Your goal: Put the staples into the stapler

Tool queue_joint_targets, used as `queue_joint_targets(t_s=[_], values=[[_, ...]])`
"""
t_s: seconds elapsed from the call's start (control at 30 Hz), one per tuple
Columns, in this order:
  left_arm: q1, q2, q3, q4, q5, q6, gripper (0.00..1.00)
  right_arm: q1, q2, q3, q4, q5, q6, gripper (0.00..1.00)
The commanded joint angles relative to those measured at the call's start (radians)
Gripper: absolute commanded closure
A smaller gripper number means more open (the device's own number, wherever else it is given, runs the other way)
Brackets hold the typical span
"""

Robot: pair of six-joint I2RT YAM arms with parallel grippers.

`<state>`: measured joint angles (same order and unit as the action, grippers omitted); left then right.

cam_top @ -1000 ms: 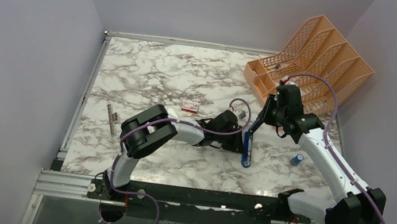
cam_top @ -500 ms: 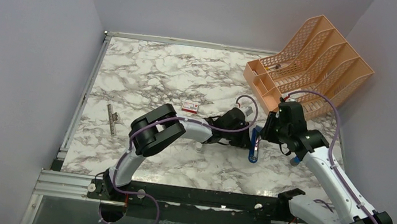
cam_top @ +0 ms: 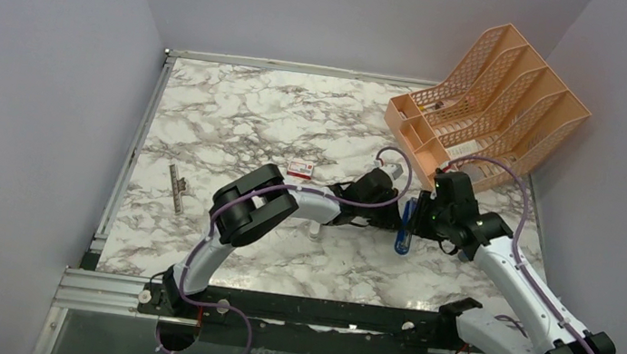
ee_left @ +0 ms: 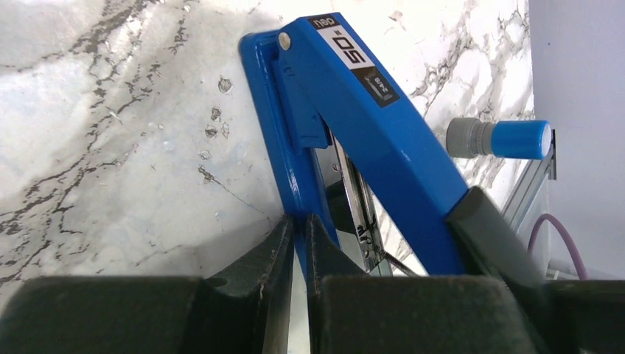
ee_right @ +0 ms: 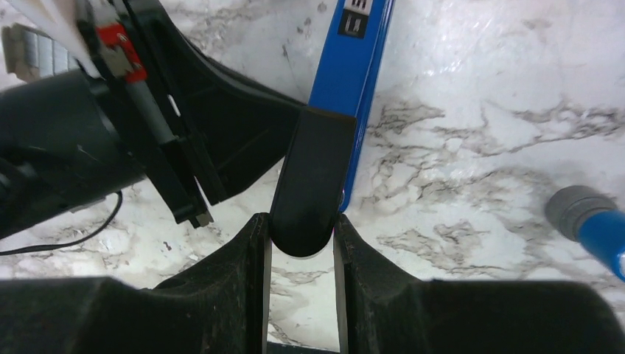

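Both my grippers hold a blue stapler (cam_top: 404, 228) with a black end, right of the table's middle. It stands on its base, its top half raised off the base. A silver channel (ee_left: 352, 193) shows between the two halves. My left gripper (ee_left: 298, 221) is shut on the thin blue base edge. My right gripper (ee_right: 302, 221) is shut on the black rounded end (ee_right: 313, 177) of the top half.
A blue cylinder with a grey cap (ee_left: 501, 139) lies just right of the stapler. A red-and-white box (cam_top: 299, 170) sits just beyond my left arm. A slim grey strip (cam_top: 177, 188) lies near the left edge. An orange file rack (cam_top: 494, 100) stands far right.
The stapler has shifted right, and its raised top half has swung down toward the base. The right gripper came down and nearer with it, and the left gripper followed to the right.
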<state>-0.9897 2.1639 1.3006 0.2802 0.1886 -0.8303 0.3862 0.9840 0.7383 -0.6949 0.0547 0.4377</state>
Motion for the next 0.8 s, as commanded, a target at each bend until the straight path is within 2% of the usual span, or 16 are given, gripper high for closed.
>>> queue_joint_targets(t_s=[0.0,0.37,0.53,0.77], values=[[-0.006,0.066,-0.012,-0.084,-0.065,0.039,0.89,0.014,0.032,-0.042,0.086,-0.154,0.103,0.78],[-0.005,0.015,-0.059,-0.062,-0.070,0.048,0.88,0.014,0.180,-0.066,0.153,-0.084,0.148,0.79],[-0.004,-0.039,-0.080,-0.088,-0.128,0.059,0.87,0.014,0.231,-0.065,0.131,0.014,0.143,0.79],[-0.004,-0.114,-0.107,-0.140,-0.241,0.075,0.86,0.014,0.281,-0.080,0.154,0.046,0.149,0.78]])
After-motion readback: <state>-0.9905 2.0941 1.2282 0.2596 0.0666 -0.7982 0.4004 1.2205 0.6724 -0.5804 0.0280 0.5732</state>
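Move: The right hand holds the black tip of the blue stapler's raised upper arm. The near end of the stapler's base lies about 9 cm below, 1 cm back and 1 cm to the left; the hinge is some 10 cm ahead and 8 cm down. A blue-capped bottle stands roughly 15 cm to the right, level, 9 cm lower. From the left hand that near end is about 2 cm right, 2 cm back and 2 cm below. Down about 6 cm, the right hand swings the stapler's upper arm about its far hinge towards the base, keeping its pinch on the black tip; it eases back and slightly left at first, tips its fingers some 10 degrees more downward, then creeps forward again. The left hand, nearly still at the base's left side, draws a couple of centimetres left late on, away from the stapler, fingers still nearly shut. ##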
